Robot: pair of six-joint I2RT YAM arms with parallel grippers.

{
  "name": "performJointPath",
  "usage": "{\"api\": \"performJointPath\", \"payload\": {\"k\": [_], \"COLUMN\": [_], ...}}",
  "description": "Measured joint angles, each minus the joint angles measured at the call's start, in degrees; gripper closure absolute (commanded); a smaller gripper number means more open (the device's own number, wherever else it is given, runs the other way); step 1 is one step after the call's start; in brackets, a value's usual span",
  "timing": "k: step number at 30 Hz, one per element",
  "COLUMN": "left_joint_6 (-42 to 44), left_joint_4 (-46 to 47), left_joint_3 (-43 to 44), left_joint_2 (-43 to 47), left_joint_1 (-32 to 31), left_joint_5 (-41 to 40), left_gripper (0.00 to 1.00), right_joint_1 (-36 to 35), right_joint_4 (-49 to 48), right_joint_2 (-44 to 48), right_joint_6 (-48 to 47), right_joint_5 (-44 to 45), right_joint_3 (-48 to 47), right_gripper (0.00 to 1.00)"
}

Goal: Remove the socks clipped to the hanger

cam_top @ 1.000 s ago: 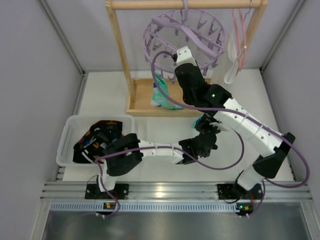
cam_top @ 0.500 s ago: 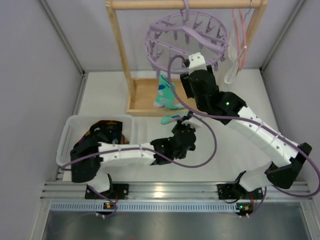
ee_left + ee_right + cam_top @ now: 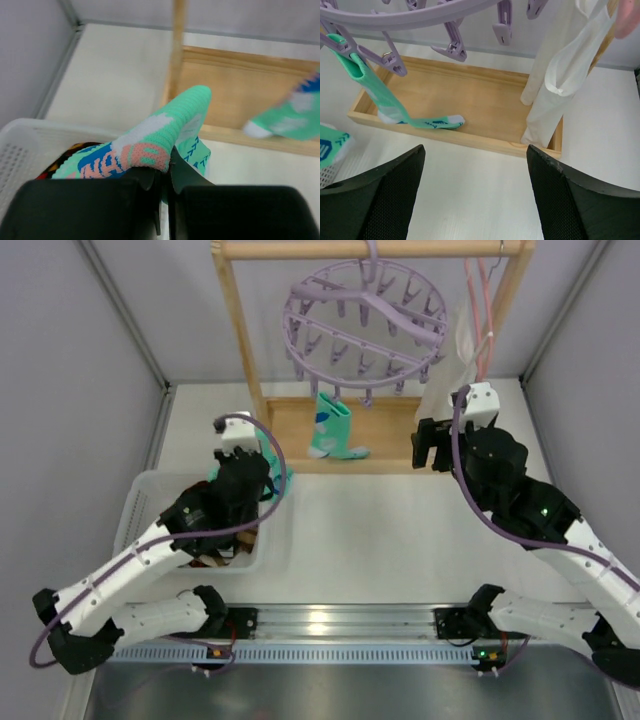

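Observation:
The round lavender hanger [image 3: 365, 325] hangs from the wooden rail. One teal-and-white sock [image 3: 333, 430] dangles from a peg [image 3: 390, 60], its toe lying in the wooden tray [image 3: 485, 100]; in the right wrist view this sock [image 3: 375, 92] is at the left. My left gripper [image 3: 268, 483] is over the white basket's far right corner, shut on a second teal sock [image 3: 165, 130] with pink and blue marks that drapes over its fingers [image 3: 190, 175]. My right gripper [image 3: 428, 445] stands open and holds nothing, right of the clipped sock, in front of the tray.
The white basket [image 3: 140, 510] at left holds dark patterned socks [image 3: 65, 152]. A long white cloth [image 3: 560, 75] and a thin pink hanger [image 3: 482, 310] hang at the rail's right end. The rack's wooden posts [image 3: 240, 340] flank the tray.
The left arm swung left from mid-table to the basket, carrying the teal sock. The right arm drew back to the right, away from the hanger, and its jaws opened.

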State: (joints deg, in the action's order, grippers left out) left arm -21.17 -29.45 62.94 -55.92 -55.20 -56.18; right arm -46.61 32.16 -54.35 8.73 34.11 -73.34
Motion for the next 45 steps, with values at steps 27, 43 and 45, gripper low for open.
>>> {"api": "performJointPath", "payload": {"k": [27, 43, 45], "left_joint_6": [-5.5, -21.1, -21.7], "left_joint_4": [-12.4, 0.5, 1.6], "left_joint_3": [-0.8, -29.6, -30.3], "left_joint_2": [9.0, -0.1, -0.3], "left_joint_1": [61.9, 62.2, 62.3], "left_joint_5": [24.9, 44.2, 44.1], "left_gripper": [1.00, 1.00, 1.00], "right_joint_1": [3.1, 4.1, 4.1], "right_joint_4": [-4.3, -7.5, -7.8], "right_joint_2": [4.0, 7.0, 7.0], "right_joint_6": [1.6, 2.5, 2.8], "right_joint_5": [-7.5, -12.3, -13.0], "right_joint_3": [10.8, 17.1, 17.9], "right_gripper": [0.17, 0.17, 0.17]}}
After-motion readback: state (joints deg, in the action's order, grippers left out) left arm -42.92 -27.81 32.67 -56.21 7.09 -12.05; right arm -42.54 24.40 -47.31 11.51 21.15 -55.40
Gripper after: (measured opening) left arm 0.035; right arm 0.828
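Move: The left hand holds the mint sock; the white bin's middle is some 17 cm to its left, about 2 cm back and roughly 27 cm below. The sock still hanging lies about 10 cm ahead of that hand, 14 cm right and 4 cm lower. From the empty right hand, the hanging sock is about 10 cm ahead, 19 cm left and 9 cm lower, the white cloth some 14 cm ahead, 4 cm right and 10 cm lower. Keeping its fingers shut on the mint sock, the left hand swings left about 25 cm, nearly level, turning some 40 degrees counter-clockwise over the bin, then goes straight down over 20 cm, easing several centimetres back to the right and tipping its fingers down to bring the sock onto the pile. The right hand stays open and empty in front of the stand and sinks about 8 cm, mostly in place, away from the hanger. ##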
